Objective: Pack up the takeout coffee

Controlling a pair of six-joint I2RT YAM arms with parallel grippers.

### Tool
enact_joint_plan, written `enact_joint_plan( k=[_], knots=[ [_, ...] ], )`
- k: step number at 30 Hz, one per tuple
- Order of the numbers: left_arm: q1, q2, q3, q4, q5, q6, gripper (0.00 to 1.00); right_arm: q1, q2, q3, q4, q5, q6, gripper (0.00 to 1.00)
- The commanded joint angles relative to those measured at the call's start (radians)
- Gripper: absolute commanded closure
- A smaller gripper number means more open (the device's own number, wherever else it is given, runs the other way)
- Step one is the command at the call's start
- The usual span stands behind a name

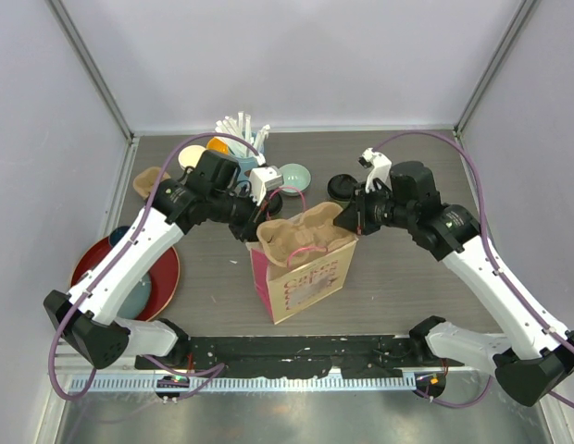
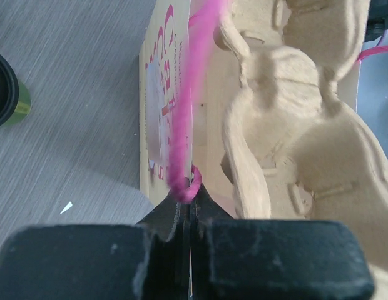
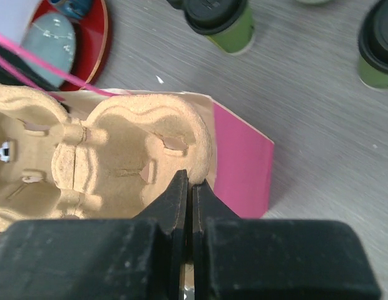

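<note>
A pink and tan paper bag (image 1: 310, 277) stands mid-table with a tan pulp cup carrier (image 1: 305, 231) resting across its open top. My left gripper (image 1: 253, 229) is shut on the bag's pink cord handle (image 2: 181, 125) at the bag's left rim. My right gripper (image 1: 350, 220) is shut on the carrier's right rim (image 3: 203, 140). One dark-green cup with a black lid (image 1: 343, 187) stands behind the bag to the right. The other cup (image 1: 271, 201) stands behind the bag to the left. Both cups show in the right wrist view (image 3: 222, 22) (image 3: 377, 53). The carrier's pockets are empty.
A red plate (image 1: 167, 273) holding a blue-grey bowl lies at the left. A blue cup of white straws (image 1: 243, 134), a pale green bowl (image 1: 294, 176) and small dishes stand at the back. A second pulp carrier (image 1: 148, 180) lies at back left.
</note>
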Motion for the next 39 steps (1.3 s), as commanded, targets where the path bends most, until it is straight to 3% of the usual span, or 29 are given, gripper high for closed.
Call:
enact_joint_plan(
  k=[1,8,15,20,27,35,39],
  knots=[
    [0.005,-0.011,0.012,0.006,0.007,0.048,1.0,0.001,-0.015,0.02,-0.096,0.123,-0.041,0.99],
    [0.005,-0.02,0.017,-0.039,-0.076,0.136,1.0,0.001,-0.02,0.085,-0.205,0.214,-0.073,0.99],
    [0.005,-0.013,0.038,-0.027,-0.028,0.108,1.0,0.022,0.003,0.053,-0.173,0.22,-0.062,0.99],
    [0.005,-0.008,0.064,-0.028,-0.027,0.098,1.0,0.14,0.054,0.098,-0.2,0.42,-0.07,0.99],
    [0.006,-0.014,0.088,-0.057,-0.165,0.174,1.0,0.145,0.048,0.131,-0.333,0.6,-0.09,0.99],
    [0.006,-0.005,0.106,-0.062,-0.179,0.184,1.0,0.148,0.058,0.145,-0.341,0.613,-0.096,0.99],
    [-0.001,-0.002,0.054,-0.008,-0.078,0.081,1.0,0.22,0.071,0.145,-0.242,0.544,-0.079,0.99]
  ],
)
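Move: The right hand already holds the cup carrier by its right end, partly in the bag's mouth, whose middle lies about 9 cm left of that hand, 4 cm back and 4 cm below. One black-lidded cup stands some 18 cm ahead of it, level sideways and 20 cm lower; a second is about 16 cm ahead and 16 cm left, equally low. From the left hand, pinching the bag's left end by the pink handle, the mouth's middle is about 11 cm right, 2 cm back and 4 cm below. The right hand keeps its pinch on the cup carrier and works it down into the bag's mouth, dropping a little over 2 cm and drawing right about 4.5 cm in all towards the bag's right end, with a short swing back to the left midway, while it tips some 25 degrees so the fingers point more steeply down. The left hand keeps its hold on the bag's left end at the handle and, after a small dip, shifts about 2 cm forward and 1.5 cm left, ending slightly higher and tilted about 10 degrees, holding that end against the carrier going in. ##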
